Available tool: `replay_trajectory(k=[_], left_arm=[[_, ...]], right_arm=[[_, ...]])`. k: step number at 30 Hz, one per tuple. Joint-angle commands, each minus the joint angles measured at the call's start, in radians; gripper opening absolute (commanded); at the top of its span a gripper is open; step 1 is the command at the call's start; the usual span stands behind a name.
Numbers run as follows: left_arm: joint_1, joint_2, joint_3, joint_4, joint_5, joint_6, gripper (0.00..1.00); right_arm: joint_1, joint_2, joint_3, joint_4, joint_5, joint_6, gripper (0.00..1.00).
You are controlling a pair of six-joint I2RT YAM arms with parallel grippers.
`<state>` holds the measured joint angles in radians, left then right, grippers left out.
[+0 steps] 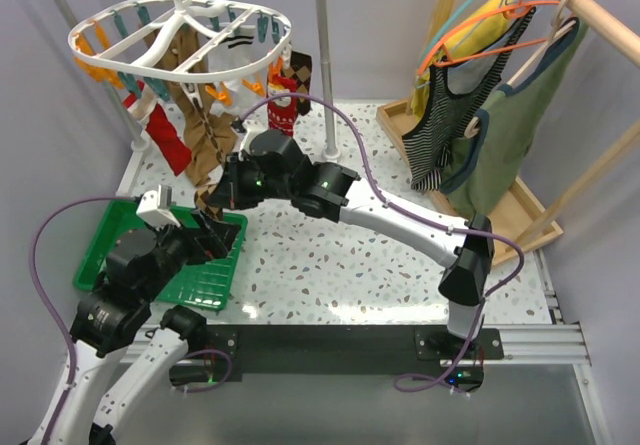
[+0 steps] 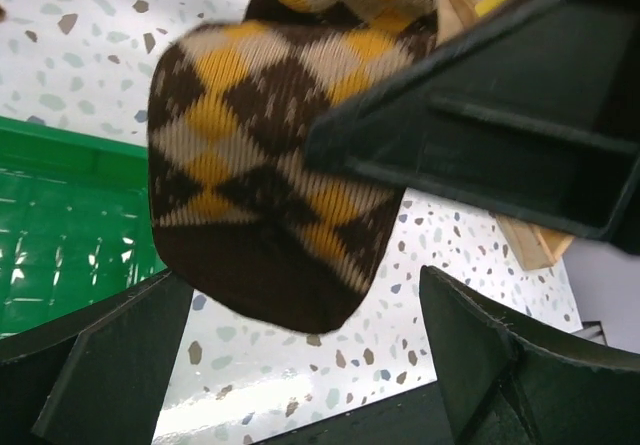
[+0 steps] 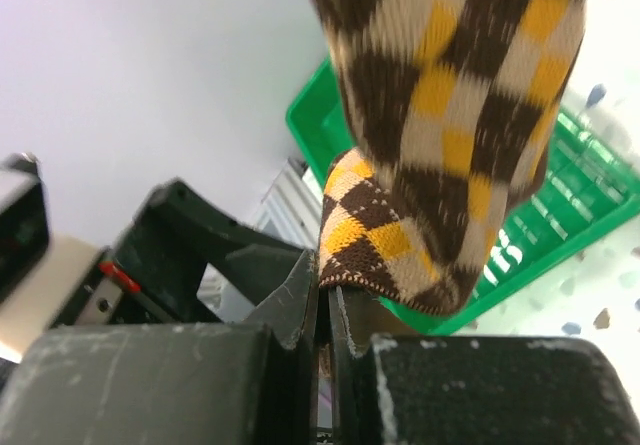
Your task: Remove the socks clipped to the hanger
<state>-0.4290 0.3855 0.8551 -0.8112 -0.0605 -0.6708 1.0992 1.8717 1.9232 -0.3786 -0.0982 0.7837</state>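
Observation:
The white oval hanger (image 1: 180,35) hangs at the back left with socks clipped under it: a red one (image 1: 165,137), a long tan-brown one (image 1: 207,130), a white striped one (image 1: 236,53) and a red patterned one (image 1: 283,107). My right gripper (image 3: 325,295) is shut on the edge of a brown-and-yellow argyle sock (image 3: 450,135), high over the green tray's far edge (image 1: 213,201). The left gripper (image 2: 300,365) stands open just below it. The argyle sock (image 2: 260,165) dangles above the gap without touching the fingers (image 2: 110,365).
A green tray (image 1: 110,235) lies at the front left, partly under the left arm. A white stand post (image 1: 322,65) rises behind the right arm. At the right, a wooden rack (image 1: 590,10) holds a striped tank top (image 1: 445,125) and a green garment (image 1: 510,125).

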Motion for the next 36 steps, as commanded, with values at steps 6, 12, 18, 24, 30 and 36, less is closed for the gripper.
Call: replay_trajectory(k=[6, 12, 18, 24, 30, 36], left_arm=[[-0.007, 0.035, 0.002, 0.109, 0.002, -0.044, 1.0], [-0.007, 0.053, -0.001, 0.101, -0.027, -0.039, 1.0], [-0.007, 0.02, -0.007, 0.128, -0.041, -0.03, 0.46], [-0.007, -0.014, 0.004, 0.147, -0.009, -0.012, 0.0], [-0.007, 0.001, -0.024, 0.159, 0.065, -0.038, 0.0], [-0.007, 0.085, -0.042, 0.199, 0.215, -0.032, 0.0]], right_arm=[[0.03, -0.115, -0.095, 0.095, -0.043, 0.061, 0.0], [0.047, -0.143, -0.133, 0.139, -0.043, 0.078, 0.0], [0.07, -0.169, -0.158, 0.152, -0.028, 0.08, 0.0], [0.071, -0.163, -0.167, 0.127, -0.006, 0.049, 0.11], [0.071, -0.134, -0.006, -0.139, 0.139, -0.138, 0.43], [0.07, -0.079, 0.209, -0.353, 0.369, -0.374, 0.67]])
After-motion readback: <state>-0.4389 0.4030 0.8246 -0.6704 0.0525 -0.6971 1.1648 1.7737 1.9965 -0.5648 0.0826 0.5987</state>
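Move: The left gripper waits wide open with the loose toe of the brown argyle sock roughly 4 cm ahead and 3 cm above, level sideways. The green tray's middle is about 17 cm to its left, 6 cm ahead and 25 cm below; the tan sock's end is some 15 cm ahead and 5 cm left, slightly lower. From the right gripper, shut on the sock just above the toe, the left gripper is about 5 cm back, 1 cm right and 7 cm down, the toe 1 cm back and 4 cm below. Draw the right gripper back about 4 cm, still pinching the argyle sock, to bring the toe to the left gripper. Ease the left gripper forward 1 cm, then shut its fingers on the toe while lifting about 2 cm. Only then open the right fingers and pull them off to the right, up and forward by some 5 cm. ##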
